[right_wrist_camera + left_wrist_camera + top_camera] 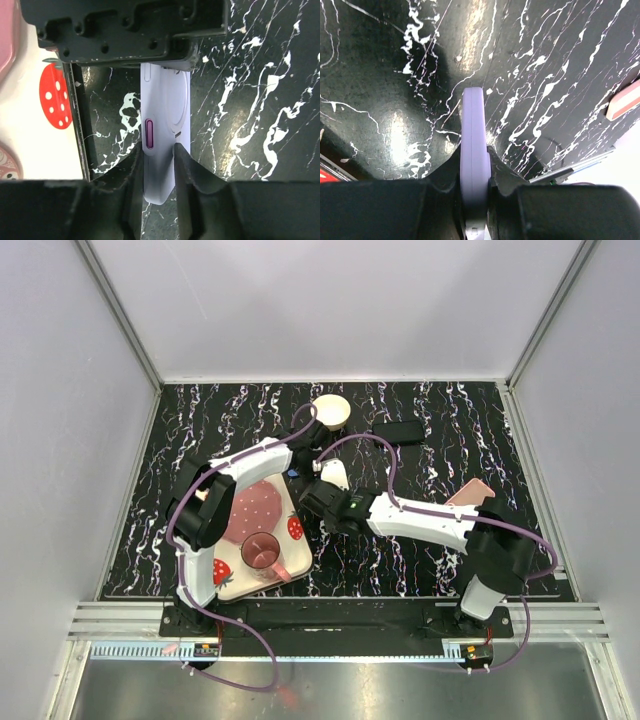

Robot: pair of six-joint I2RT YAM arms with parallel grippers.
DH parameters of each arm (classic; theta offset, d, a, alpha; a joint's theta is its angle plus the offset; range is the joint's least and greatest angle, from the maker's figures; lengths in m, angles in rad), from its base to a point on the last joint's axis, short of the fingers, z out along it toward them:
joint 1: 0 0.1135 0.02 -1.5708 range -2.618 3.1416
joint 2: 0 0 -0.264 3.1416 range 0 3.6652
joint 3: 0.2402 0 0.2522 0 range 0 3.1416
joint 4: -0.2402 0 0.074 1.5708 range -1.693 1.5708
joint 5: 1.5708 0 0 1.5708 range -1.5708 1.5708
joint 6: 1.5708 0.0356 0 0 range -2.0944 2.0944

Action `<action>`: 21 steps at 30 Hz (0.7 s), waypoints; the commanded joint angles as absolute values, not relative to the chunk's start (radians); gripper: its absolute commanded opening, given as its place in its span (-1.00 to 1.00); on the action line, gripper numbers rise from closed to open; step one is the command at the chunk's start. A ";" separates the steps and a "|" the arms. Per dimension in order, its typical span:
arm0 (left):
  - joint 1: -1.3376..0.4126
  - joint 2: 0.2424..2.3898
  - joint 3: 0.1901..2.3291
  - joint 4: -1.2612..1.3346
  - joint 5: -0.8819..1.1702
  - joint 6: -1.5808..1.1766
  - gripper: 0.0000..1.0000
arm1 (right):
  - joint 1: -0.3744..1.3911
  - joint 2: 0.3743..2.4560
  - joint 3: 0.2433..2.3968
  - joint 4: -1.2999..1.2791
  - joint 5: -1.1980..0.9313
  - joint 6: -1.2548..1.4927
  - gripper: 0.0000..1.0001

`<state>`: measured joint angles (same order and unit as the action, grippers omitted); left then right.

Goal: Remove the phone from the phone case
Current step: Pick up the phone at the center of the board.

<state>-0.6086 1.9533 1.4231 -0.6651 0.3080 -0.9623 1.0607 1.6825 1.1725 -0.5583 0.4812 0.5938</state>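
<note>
The lavender phone case (165,100) stands on its edge above the black marbled table, a purple side button (149,134) on its narrow side. My right gripper (157,150) is shut on its near end, both fingers pressed against it. My left gripper (474,155) is shut on the other end of the phone case (473,125). In the top view the pale case (335,475) sits between the left gripper (316,462) and the right gripper (328,492). I cannot make out the phone apart from the case.
A strawberry-patterned plate (292,562) carrying a pink cup (262,552) lies just left of the grippers; its edge (30,140) is close to the right fingers. A cream bowl (330,410) and a black object (398,430) sit farther back. A pink item (470,492) lies right.
</note>
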 commanded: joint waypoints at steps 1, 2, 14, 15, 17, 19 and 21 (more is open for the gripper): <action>-0.614 1.924 1.494 -0.698 0.322 -0.969 -1.00 | 1.062 1.678 1.183 -0.575 0.595 0.578 -0.56; -0.612 1.927 1.499 -0.698 0.334 -0.969 -1.00 | 1.063 1.672 1.178 -0.575 0.600 0.577 -0.88; -0.511 1.842 1.448 -0.483 0.497 -0.919 0.91 | 0.954 1.442 1.043 -0.503 0.495 0.670 -1.00; -0.494 1.829 1.434 -0.462 0.503 -0.910 0.94 | 0.910 1.410 1.022 -0.482 0.461 0.679 -1.00; -0.456 1.781 1.421 -0.439 0.528 -0.874 0.98 | 0.861 1.300 0.941 -0.381 0.329 0.695 -1.00; -0.440 1.723 1.358 -0.346 0.584 -0.867 0.95 | 0.781 1.188 0.852 -0.292 0.232 0.715 -1.00; -0.428 1.681 1.271 -0.235 0.607 -0.891 0.82 | 0.712 1.128 0.810 -0.181 0.070 0.736 -1.00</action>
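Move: The lavender phone stands on its long edge, roughly level with both hands and held at its far part by the left fingers. Its middle lies about 4 cm back and 1 cm right of the left hand, and some 5 cm ahead of the right hand, in line with it. From the left hand, the blue phone is about 5 cm forward and 9 cm left, down on the table, and the bowl some 15 cm straight ahead and lower. The right fingers, already around the near end of the lavender phone, close and pinch it while the left hand keeps its hold; the left then opens wide, lets go, and backs off up about 8 cm and forward about 5 towards the bowl, tilting as it leaves. As the left opens, the right hand carries the phone off to the right by about 8 cm, speeding up and rising some 3 cm towards the end, its wrist rolling its left side up and turning a little clockwise. ##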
